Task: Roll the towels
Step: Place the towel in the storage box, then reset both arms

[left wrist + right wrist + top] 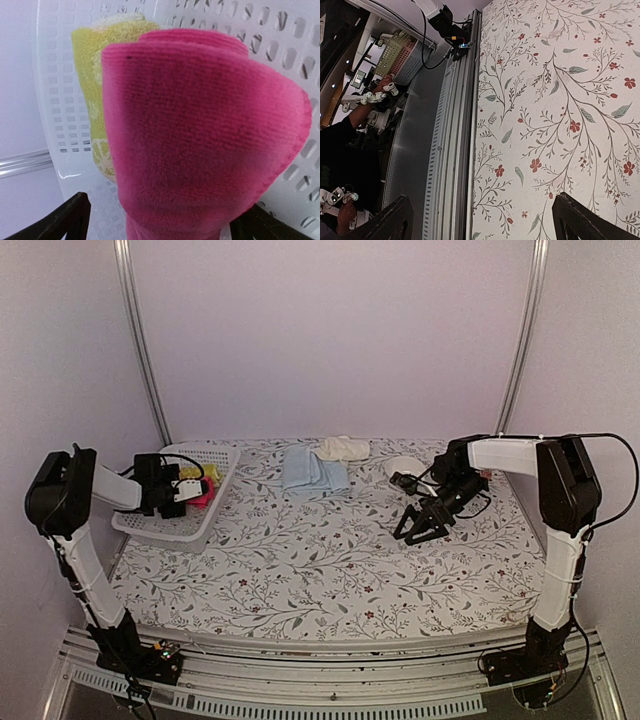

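A rolled hot pink towel [200,135] stands in the white basket [45,100], next to a rolled yellow-green towel [95,75]. My left gripper [157,232] is open around the pink roll; its fingertips [70,220] stand wide of the cloth and do not touch it. In the top view the left gripper [188,492] sits inside the basket [215,452] by the pink towel [206,496]. A light blue towel [312,472] lies folded at the back, with a cream towel [343,448] crumpled behind it. My right gripper [420,528] is open and empty over the floral covering [560,100].
A pale cloth lump [400,466] lies behind the right arm. The basket stands at the table's left edge. The metal rail [455,150] runs along the table's front edge. Purple walls close in the back and sides.
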Controlling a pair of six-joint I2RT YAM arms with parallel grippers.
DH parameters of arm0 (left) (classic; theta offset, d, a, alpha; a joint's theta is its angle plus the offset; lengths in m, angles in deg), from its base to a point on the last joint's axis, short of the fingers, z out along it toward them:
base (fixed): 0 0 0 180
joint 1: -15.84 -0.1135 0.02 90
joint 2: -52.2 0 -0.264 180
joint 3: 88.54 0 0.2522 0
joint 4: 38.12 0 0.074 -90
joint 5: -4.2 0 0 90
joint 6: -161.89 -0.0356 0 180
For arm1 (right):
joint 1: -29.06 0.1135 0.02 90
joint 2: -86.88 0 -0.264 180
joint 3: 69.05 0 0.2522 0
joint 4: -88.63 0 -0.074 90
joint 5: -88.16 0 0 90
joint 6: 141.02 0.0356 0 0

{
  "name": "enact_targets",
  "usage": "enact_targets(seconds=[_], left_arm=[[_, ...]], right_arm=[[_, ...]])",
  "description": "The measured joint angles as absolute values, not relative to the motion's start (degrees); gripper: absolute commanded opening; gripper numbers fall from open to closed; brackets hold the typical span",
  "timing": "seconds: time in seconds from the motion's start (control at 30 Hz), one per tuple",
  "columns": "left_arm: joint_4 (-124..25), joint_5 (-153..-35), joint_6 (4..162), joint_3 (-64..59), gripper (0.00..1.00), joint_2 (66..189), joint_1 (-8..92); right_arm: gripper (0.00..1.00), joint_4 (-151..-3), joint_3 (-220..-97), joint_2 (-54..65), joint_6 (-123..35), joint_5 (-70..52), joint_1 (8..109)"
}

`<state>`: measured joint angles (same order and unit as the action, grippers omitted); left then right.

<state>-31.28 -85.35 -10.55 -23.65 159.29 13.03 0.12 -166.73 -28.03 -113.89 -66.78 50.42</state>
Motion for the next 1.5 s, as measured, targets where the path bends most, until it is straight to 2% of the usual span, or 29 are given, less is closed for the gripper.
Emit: enact_targets(seconds=[0.33, 0.67, 0.87, 1.07, 1.3, 1.5], left_arm=[[-35.63, -83.71, -5.04, -27.76, 0.99, 151.21, 14.86], [-38.06, -80.33, 13.56, -28.72, 0.99, 134.27, 21.35], [-44.02, -77.31, 26.85, -24.19, 0.99, 133.2, 30.56], [-50.67, -80.57, 49.27, -8.85, 0.99, 135.62, 32.33], [-52.04, -83.32, 56.18, -0.9, 0.99, 136.93, 35.21], [-53.6, -82.16, 59.92, 2.4, 0.99, 134.59, 39.04]], right_arm=[[0.99, 0.19, -166.73, -26.74, -114.02, -66.87, 50.42], [0.99, -1.76, -166.68, -25.47, -112.86, -65.12, 50.38], [0.99, -13.98, -164.8, -20.14, -102.31, -56.07, 48.54], [0.99, -32.14, -164.8, -10.5, -85.61, -45.63, 38.44], [0.99, -46.83, -168.94, -5.1, -71.25, -32.18, 25.46], [0.99, -54.28, -171.49, -1.49, -63.14, -24.01, 24.7]])
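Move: The red towel lies between the left hand's already open fingers, its middle about 3 cm to the right and 1 cm ahead, at about pad height. The yellow towel is some 7 cm ahead and 5 cm right of that hand; the storage box around both is centred about 2 cm back and 1 cm left. From the idle right hand the red towel lies roughly 62 cm left, 22 cm ahead and 10 cm lower. The red towel is left in the storage box as the left hand, fingers staying wide open, first backs off about 3 cm, then climbs out over the box, some 33 cm up in all and 20 cm right, rolling its left side down nearly 70 degrees. The empty right hand, open too, then swings forward, right and up, over 20 cm each way, turning clockwise and lifting its fingertips. ##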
